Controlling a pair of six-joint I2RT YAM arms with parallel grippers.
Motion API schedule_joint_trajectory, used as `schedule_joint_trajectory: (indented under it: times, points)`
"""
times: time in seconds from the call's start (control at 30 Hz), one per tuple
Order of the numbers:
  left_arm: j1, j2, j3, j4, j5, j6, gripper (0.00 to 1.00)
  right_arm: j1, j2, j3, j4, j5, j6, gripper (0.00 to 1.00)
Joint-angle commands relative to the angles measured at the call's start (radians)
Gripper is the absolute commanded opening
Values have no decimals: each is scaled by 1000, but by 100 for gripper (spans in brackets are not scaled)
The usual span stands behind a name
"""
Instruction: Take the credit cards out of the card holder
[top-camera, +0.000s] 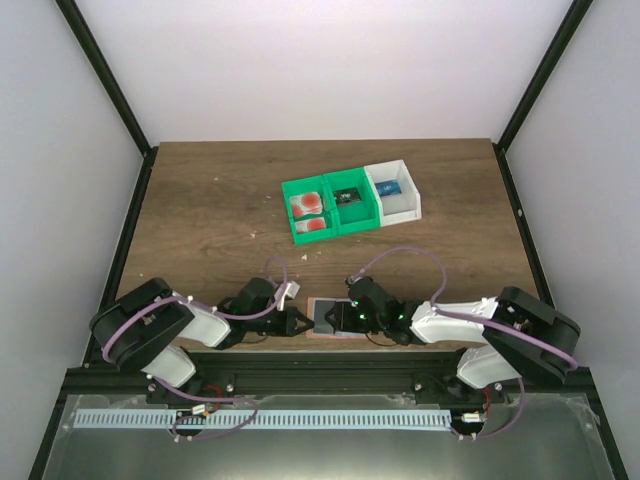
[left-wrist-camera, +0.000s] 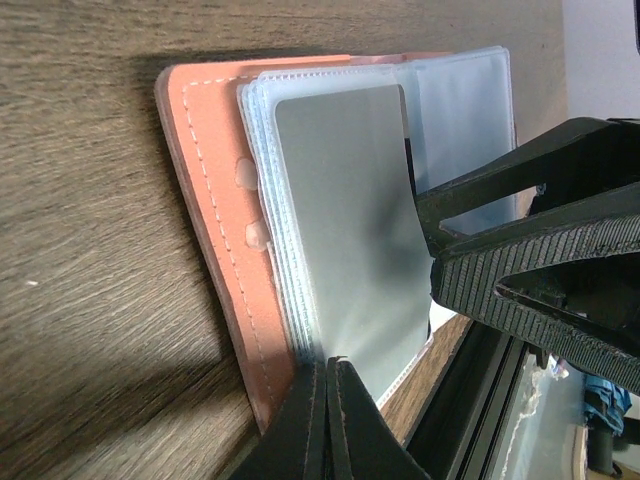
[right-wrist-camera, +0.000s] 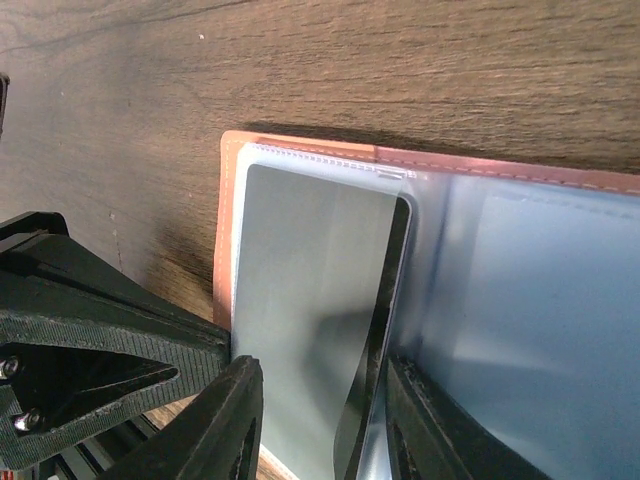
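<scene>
The card holder lies open at the table's near edge, with a salmon-pink rim and clear blue-grey sleeves. A dark credit card lies in the top sleeve and looks grey through it. One long edge of it sticks out and shows the card's dark face. My right gripper is open, its jaws standing apart over the card's end and one finger against the bare edge. My left gripper is shut, its tips pressed on the sleeves' edge. Two pale credit cards with red blots lie in a green bin.
A green bin, a second green compartment with a dark item and a white bin with a blue item stand in a row at mid-table. A black rail runs just beyond the holder along the table's near edge.
</scene>
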Motion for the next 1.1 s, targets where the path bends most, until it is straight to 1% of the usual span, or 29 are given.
schedule_joint_trajectory:
  times: [0.0,0.07,0.17,0.27,0.57,0.73,0.9,1.03,1.07]
  points:
    - [-12,22,-6,3,-24,12,0,-3,-13,-24,45,-32,23,35]
    - [-14,27,-7,4,-23,13,0,-6,-30,-39,70,-37,27,34]
    - [-18,30,-9,5,-23,12,0,-10,-45,-63,116,-57,25,28]
    - [-22,34,-9,9,-25,9,0,-13,-46,-74,138,-70,30,23]
    - [-27,42,-4,9,-26,5,0,-17,-66,-92,141,-66,34,15]
    - [-27,45,-6,9,-32,6,0,-20,-79,-95,127,-58,28,9]
    - [-27,50,-8,3,-37,7,0,-23,-90,-111,127,-56,29,6]
    - [-27,50,-9,-5,-40,12,0,-28,-97,-125,129,-61,32,6]
    - [-27,49,-9,-6,-41,13,0,-30,-100,-129,133,-64,35,7]
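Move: The grey card lies in the open card holder's pocket, its middle roughly 1 cm ahead of the right hand, 2 cm to its left and 1 cm lower, with its right edge between the parted fingers. From the left hand's shut tips, the card's middle is about 2 cm ahead and 3 cm right, at nearly the same height. The holder's clear right page is about 5 cm right of the right hand and 1 cm ahead; the green box stands some 29 cm straight ahead. The right hand closes its parted fingers almost fully over the grey card's free right edge, pinching that edge while the hand draws about 1.5 cm to the right and slightly back, its wrist rolling some 5 degrees so that its left side rises. The left hand stays practically in place, fingers still shut, its tips keeping against the card page near the lower part of its left edge as the right hand works away from it. ##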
